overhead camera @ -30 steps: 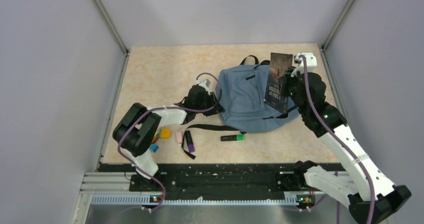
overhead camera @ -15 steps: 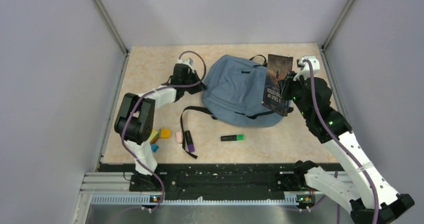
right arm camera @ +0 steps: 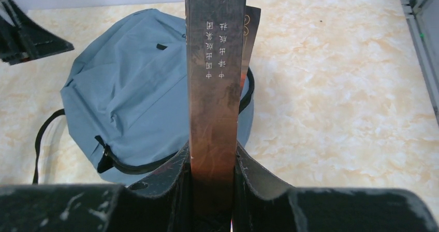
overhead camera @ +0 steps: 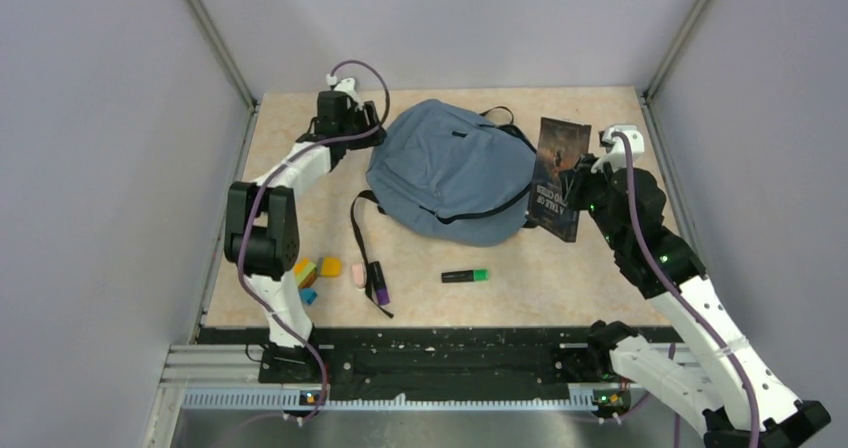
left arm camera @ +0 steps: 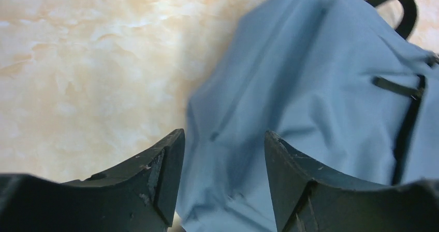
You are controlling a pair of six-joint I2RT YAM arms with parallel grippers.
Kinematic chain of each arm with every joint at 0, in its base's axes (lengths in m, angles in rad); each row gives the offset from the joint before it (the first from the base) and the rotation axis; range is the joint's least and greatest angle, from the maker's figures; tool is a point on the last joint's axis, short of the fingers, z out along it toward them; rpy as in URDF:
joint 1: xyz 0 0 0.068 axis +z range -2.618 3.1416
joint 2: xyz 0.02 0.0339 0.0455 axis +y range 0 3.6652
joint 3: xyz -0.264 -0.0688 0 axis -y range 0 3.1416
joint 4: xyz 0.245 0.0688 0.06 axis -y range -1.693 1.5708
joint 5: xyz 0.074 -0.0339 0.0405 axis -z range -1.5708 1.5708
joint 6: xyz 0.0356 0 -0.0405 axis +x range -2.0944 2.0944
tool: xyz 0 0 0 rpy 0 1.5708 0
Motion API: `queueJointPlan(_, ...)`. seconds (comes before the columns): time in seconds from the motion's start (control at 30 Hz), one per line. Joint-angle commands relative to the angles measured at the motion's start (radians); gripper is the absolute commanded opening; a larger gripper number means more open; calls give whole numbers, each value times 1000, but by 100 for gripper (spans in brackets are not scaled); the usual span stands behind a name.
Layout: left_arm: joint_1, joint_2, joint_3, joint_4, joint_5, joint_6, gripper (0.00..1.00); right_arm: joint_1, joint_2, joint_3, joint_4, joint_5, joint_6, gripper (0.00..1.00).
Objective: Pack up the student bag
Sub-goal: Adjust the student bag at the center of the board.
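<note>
The student bag [overhead camera: 450, 173] lies flat at the back middle of the table, slate blue, its black zipper along the near edge. My left gripper [overhead camera: 368, 133] stands open at the bag's far-left edge. In the left wrist view its fingers [left arm camera: 161, 177] straddle blue bag fabric [left arm camera: 310, 76] without pinching it. My right gripper [overhead camera: 578, 183] is shut on a dark book [overhead camera: 558, 176], held upright just right of the bag. In the right wrist view the book's spine [right arm camera: 215, 61] rises from between the jaws, with the bag [right arm camera: 134, 92] behind it.
A black bag strap [overhead camera: 360, 238] trails toward the near edge. Beside it lie a purple highlighter [overhead camera: 381, 284], a pink eraser [overhead camera: 358, 273] and small orange and blue blocks [overhead camera: 322, 267]. A green highlighter [overhead camera: 465, 275] lies near the front middle.
My left arm has dragged the bag left and toward the back wall, then opened its jaws. The book now hangs beside the bag's right edge instead of over it.
</note>
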Motion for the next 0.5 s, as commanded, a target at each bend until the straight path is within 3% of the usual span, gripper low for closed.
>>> queueJointPlan(0.0, -126, -197, -71, 41, -48, 161, 63, 4, -26, 18, 165, 122, 18, 0)
queueJointPlan(0.23, -434, -323, -215, 135, 64, 288, 60, 4, -32, -60, 155, 402, 4, 0)
queueJointPlan(0.47, -643, -240, -219, 202, 123, 322, 64, 4, -59, -108, 144, 349, 54, 0)
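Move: The student bag's middle lies about 20 cm to the left hand's right, 9 cm back and 9 cm below; its near zipper is some 27 cm right and 19 cm back. The black strap runs some 30 cm back and 5 cm left of that hand, the green marker 38 cm back and 23 cm right. From the right hand, which holds the book, the bag's middle is roughly 15 cm ahead, 24 cm left and 25 cm below. Turning clockwise, the open left hand swings 30 cm right and back over the bag; right lowers the book. ##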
